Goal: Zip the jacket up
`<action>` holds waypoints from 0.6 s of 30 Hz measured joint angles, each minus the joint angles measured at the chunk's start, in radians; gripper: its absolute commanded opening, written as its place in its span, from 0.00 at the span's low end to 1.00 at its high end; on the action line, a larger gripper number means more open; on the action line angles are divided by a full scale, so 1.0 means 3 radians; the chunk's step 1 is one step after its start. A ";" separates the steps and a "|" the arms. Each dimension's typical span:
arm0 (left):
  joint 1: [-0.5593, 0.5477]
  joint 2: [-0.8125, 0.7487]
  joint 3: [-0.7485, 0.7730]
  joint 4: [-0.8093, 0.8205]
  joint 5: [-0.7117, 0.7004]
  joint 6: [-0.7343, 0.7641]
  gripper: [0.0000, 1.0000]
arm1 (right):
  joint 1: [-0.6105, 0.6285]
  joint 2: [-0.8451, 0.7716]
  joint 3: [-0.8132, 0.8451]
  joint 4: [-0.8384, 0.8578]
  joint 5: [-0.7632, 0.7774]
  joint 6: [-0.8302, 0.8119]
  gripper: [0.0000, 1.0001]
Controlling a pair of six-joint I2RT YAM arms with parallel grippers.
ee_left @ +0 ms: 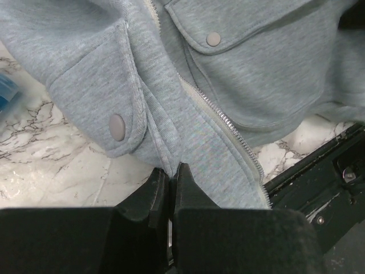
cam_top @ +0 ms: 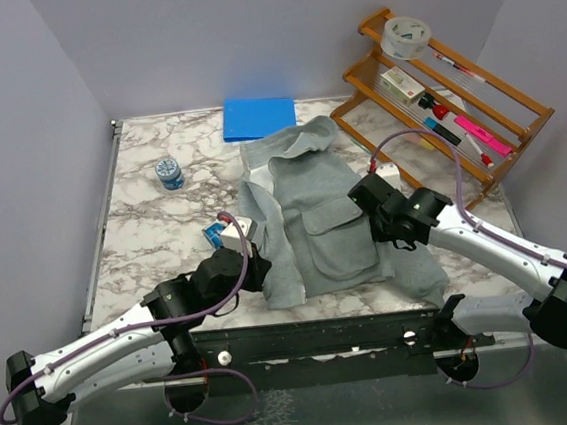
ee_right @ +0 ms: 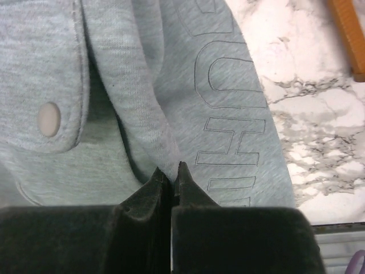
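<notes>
The light grey-green jacket (cam_top: 314, 215) lies spread on the marble table (cam_top: 155, 235), hood toward the back. Its front is partly open, and the zipper teeth (ee_left: 228, 123) run diagonally beside a snap pocket flap (ee_left: 117, 127). My left gripper (cam_top: 255, 266) sits at the jacket's lower left edge. It is shut, with a fold of jacket fabric (ee_left: 188, 137) pinched between its tips (ee_left: 169, 171). My right gripper (cam_top: 367, 200) is over the jacket's right side. It is shut on a ridge of jacket fabric (ee_right: 142, 114) next to the sleeve's embossed letters (ee_right: 228, 85).
A blue folder (cam_top: 257, 117) lies at the back, touching the hood. A small blue jar (cam_top: 168, 172) stands at the left. A white and blue item (cam_top: 227, 235) sits by my left wrist. A wooden rack (cam_top: 453, 96) with pens and tape fills the back right.
</notes>
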 measured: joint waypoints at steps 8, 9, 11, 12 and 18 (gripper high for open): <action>0.0000 0.0000 0.0003 -0.0005 -0.0003 0.0065 0.00 | 0.0000 0.0062 0.0280 -0.0422 0.0332 0.0132 0.33; 0.0000 -0.0009 0.0003 -0.0005 -0.0003 0.0065 0.00 | 0.0000 0.0051 0.0343 -0.0472 0.0374 0.0126 0.36; 0.0000 -0.0029 0.0000 -0.0004 -0.0004 0.0055 0.00 | 0.0000 0.0009 0.0495 -0.0537 0.0434 0.0094 0.41; 0.0000 -0.0038 -0.0006 -0.0001 -0.0004 0.0051 0.00 | 0.0000 -0.0022 0.0572 -0.0542 0.0440 0.0070 0.42; 0.0000 -0.0043 -0.0089 -0.0003 -0.0008 -0.0001 0.00 | -0.0015 -0.0249 0.0791 -0.0286 0.0079 -0.0173 0.53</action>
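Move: The fold of jacket that I already pinch in my right hand is right at the fingers, a few centimetres off the table. From that hand the flap pocket lies about 9 cm to the left and level with it, some 3 cm lower; the lettered sleeve roughly 8 cm right and 7 cm back; the bottom end of the zip about 19 cm left and 12 cm back. From my left hand the pinched fold is around 27 cm right and 5 cm ahead. I open my right fingers to about half and let go of the fold beside the flap pocket, easing some 2 cm to the right as they part, then lift quickly up and away from the jacket, about 9 cm in all, drifting back left near the end while the fingers tip up around 10 degrees. My left hand stays put and keeps its pinch on the jacket's other front panel. ##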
